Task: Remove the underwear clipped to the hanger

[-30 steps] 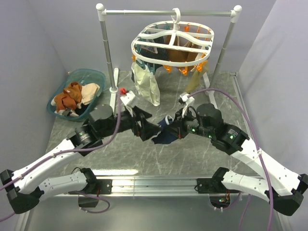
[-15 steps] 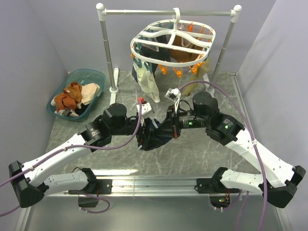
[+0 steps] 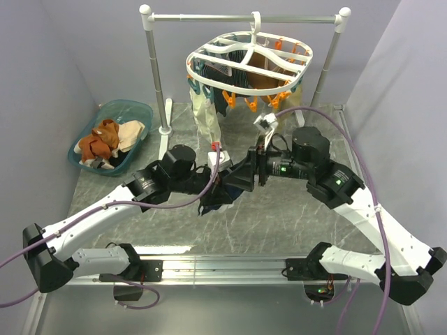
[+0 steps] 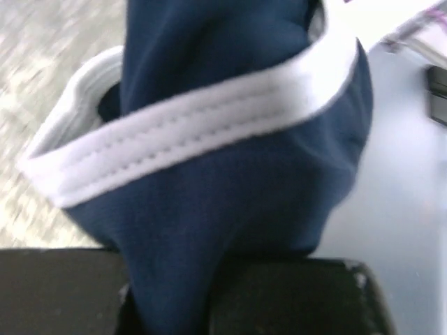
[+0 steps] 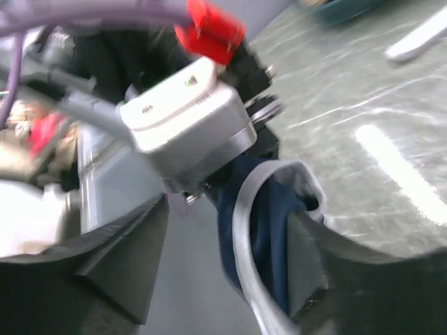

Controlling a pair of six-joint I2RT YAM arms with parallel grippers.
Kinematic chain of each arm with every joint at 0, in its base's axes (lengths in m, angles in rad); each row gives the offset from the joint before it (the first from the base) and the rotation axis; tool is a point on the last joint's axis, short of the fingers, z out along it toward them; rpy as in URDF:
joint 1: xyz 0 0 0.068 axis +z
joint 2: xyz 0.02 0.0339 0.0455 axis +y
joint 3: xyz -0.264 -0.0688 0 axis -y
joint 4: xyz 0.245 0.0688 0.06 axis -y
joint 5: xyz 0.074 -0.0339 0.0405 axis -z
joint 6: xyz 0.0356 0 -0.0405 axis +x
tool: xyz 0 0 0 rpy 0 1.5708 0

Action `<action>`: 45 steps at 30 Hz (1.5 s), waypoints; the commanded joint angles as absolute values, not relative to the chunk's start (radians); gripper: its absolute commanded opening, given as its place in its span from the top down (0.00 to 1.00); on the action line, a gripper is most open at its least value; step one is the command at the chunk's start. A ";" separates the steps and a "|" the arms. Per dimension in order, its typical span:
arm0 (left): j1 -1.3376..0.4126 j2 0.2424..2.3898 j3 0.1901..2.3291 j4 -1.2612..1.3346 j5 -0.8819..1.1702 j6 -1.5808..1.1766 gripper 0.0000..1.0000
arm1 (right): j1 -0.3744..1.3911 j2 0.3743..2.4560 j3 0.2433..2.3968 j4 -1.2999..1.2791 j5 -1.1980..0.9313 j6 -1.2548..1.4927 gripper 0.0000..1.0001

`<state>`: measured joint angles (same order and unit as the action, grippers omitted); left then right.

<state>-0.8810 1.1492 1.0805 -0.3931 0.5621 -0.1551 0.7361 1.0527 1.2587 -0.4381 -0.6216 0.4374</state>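
Observation:
The white oval hanger (image 3: pixel 246 58) with orange clothespins hangs by its hook from the rail. Cream-beige underwear (image 3: pixel 207 115), tan-brown underwear (image 3: pixel 263 74) and dark striped underwear (image 3: pixel 209 74) hang clipped under it. My left gripper (image 3: pixel 217 187) is shut on the navy underwear with white trim (image 3: pixel 211 200), held low over the table; the cloth fills the left wrist view (image 4: pixel 230 181) above the jaws (image 4: pixel 174 296). My right gripper (image 3: pixel 242 177) is open right beside it. In the right wrist view the navy underwear (image 5: pixel 269 230) hangs between its spread fingers (image 5: pixel 229 211), against the right finger.
A teal basket (image 3: pixel 137 110) with brown, cream and dark cloth stands at the back left. The silver-and-white rail stand (image 3: pixel 155 70) rises behind the arms, its feet on the grey marble table (image 3: pixel 279 223). Grey walls close in left and right.
The navy underwear and both grippers have moved left. My right gripper has opened and let go of it; my left gripper keeps hold. The hanger has swung left.

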 commanded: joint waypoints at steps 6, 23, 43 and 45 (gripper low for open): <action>-0.757 1.109 1.086 -0.574 -0.046 -0.287 1.00 | 0.681 0.839 1.241 -0.396 0.026 0.482 0.13; 0.103 1.474 1.435 -0.270 -0.127 -0.284 1.00 | 0.666 0.968 1.230 -0.457 -0.080 0.405 0.11; 0.167 1.511 1.526 -0.348 0.015 -0.396 0.00 | 0.690 1.028 1.290 -0.463 -0.046 0.315 0.00; 0.132 1.436 1.500 -0.353 0.092 -0.402 0.01 | 0.732 1.084 1.328 -0.482 -0.040 0.289 0.00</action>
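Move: The left hand already grips the navy underwear; the laundry basket it goes to lies about 47 cm to its left, 32 cm ahead and 20 cm below. The rack's left foot is level with the basket's middle, some 22 cm to the right of it; a hanging cream cloth is roughly 20 cm ahead of the left hand, 7 cm left and 8 cm higher. From the right hand the basket is about 50 cm left, 31 cm ahead and 30 cm down. Keeping its pinch on the underwear, the left hand swings fast some 45 cm left and 37 cm forward to the basket, turning about 100 degrees counter-clockwise so its fingers point forward, then opens wide as it dips over the basket and lifts back some 7 cm, drifting right and a little back. The already parted right hand opens fully and draws off forward and to the right, turning clockwise and rising first, then sinking below its starting height. ##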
